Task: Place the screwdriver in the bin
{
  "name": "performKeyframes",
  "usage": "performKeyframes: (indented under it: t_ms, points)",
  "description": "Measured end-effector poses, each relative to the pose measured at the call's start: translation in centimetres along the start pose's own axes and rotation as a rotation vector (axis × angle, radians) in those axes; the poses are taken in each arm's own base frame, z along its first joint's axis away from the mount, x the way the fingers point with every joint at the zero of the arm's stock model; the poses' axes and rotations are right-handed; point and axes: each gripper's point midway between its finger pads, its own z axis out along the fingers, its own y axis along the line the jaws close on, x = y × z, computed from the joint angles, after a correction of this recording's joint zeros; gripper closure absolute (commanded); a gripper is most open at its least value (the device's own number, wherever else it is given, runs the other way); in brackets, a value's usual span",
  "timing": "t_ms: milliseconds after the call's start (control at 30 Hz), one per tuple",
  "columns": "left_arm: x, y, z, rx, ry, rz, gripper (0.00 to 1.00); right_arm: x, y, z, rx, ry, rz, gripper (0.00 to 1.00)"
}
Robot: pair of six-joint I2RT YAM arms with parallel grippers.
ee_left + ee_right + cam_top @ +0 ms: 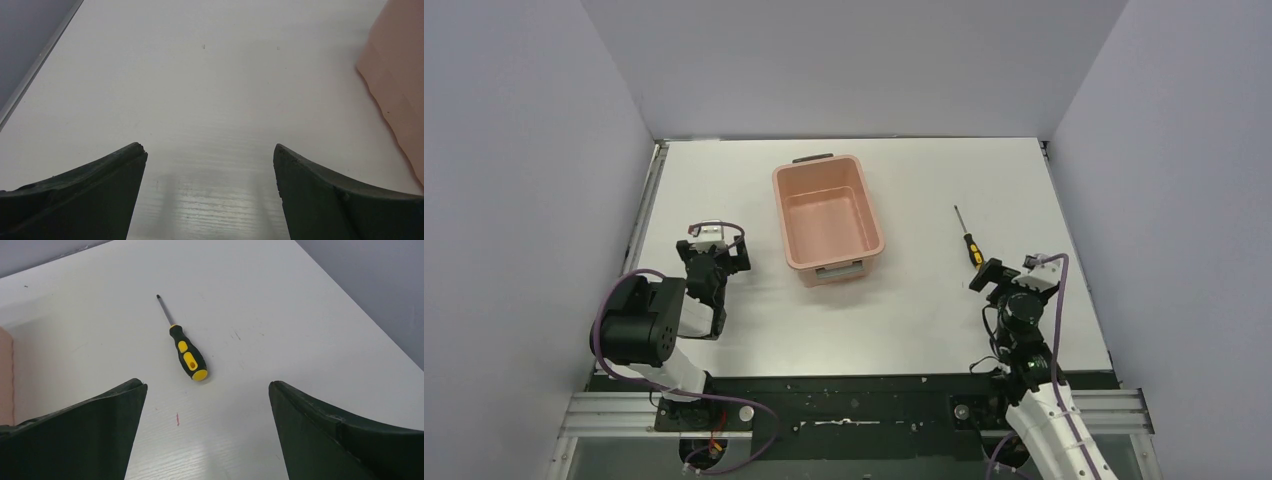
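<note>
The screwdriver [968,237] lies flat on the white table, right of centre, with its yellow-and-black handle [188,356] toward the arms and its thin shaft pointing away. The salmon-pink bin [827,220] stands empty near the table's middle, a grey handle at each short end. My right gripper [1008,276] hovers just short of the handle, open, nothing between its fingers [100,425]. Left of the bin, my left gripper [713,252] is open over bare table, and the bin's wall [400,90] shows at the right edge of its wrist view.
Grey walls enclose the table on the left, back and right. A metal rail [646,215] runs along the table's left edge. The dark base plate [854,405] with both arm mounts spans the near edge.
</note>
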Motion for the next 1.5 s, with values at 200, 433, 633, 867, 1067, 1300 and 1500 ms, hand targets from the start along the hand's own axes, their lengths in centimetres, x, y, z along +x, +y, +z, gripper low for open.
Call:
performKeyframes:
  t_ms: [200,433,633,867,1067,1300,1500]
  points:
    - [0.0,0.0,0.0,0.0,0.0,0.0,0.03,0.8,1.0,0.6,-0.039,0.069,-0.057,0.0]
    - [0.0,0.0,0.0,0.0,0.0,0.0,0.03,-6.1,4.1,2.3,-0.087,0.05,-0.108,0.0]
    - [0.0,0.0,0.0,0.0,0.0,0.0,0.03,-13.6,7.0,6.6,-0.059,0.11,-0.191,0.0]
    - [0.0,0.0,0.0,0.0,0.0,0.001,0.03,-9.1,7.5,14.9,-0.065,0.434,-0.305,0.07]
    - [0.0,0.0,0.0,0.0,0.0,0.0,0.03,4.2,5.6,16.2,-0.102,0.852,-0.383,0.19]
    - [0.0,0.0,0.0,0.0,0.0,0.0,0.03,10.0,4.5,14.7,-0.119,1.027,-0.412,0.89]
    - [0.0,0.0,0.0,0.0,0.0,0.0,0.03,9.2,4.3,14.8,-0.089,1.045,-0.433,1.0]
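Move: The screwdriver lies on the table with its middle some 15 cm ahead of the right gripper, about 3 cm to its left and 12 cm below; its handle end is the nearer one. The bin is its only neighbour, centred roughly 33 cm to the left of the screwdriver and about 4 cm farther out. From the idle left gripper the screwdriver lies about 58 cm to the right, 3 cm ahead and 5 cm lower. Swing the open right gripper up and forward in a high arc, rising about 14 cm and passing slightly beyond the handle, then plunge to the screwdriver, easing back a little. Tip the fingers steeply down by some 60 degrees on the way, with a modest counter-clockwise turn, and pinch the front part of the handle, then start to ease up. ##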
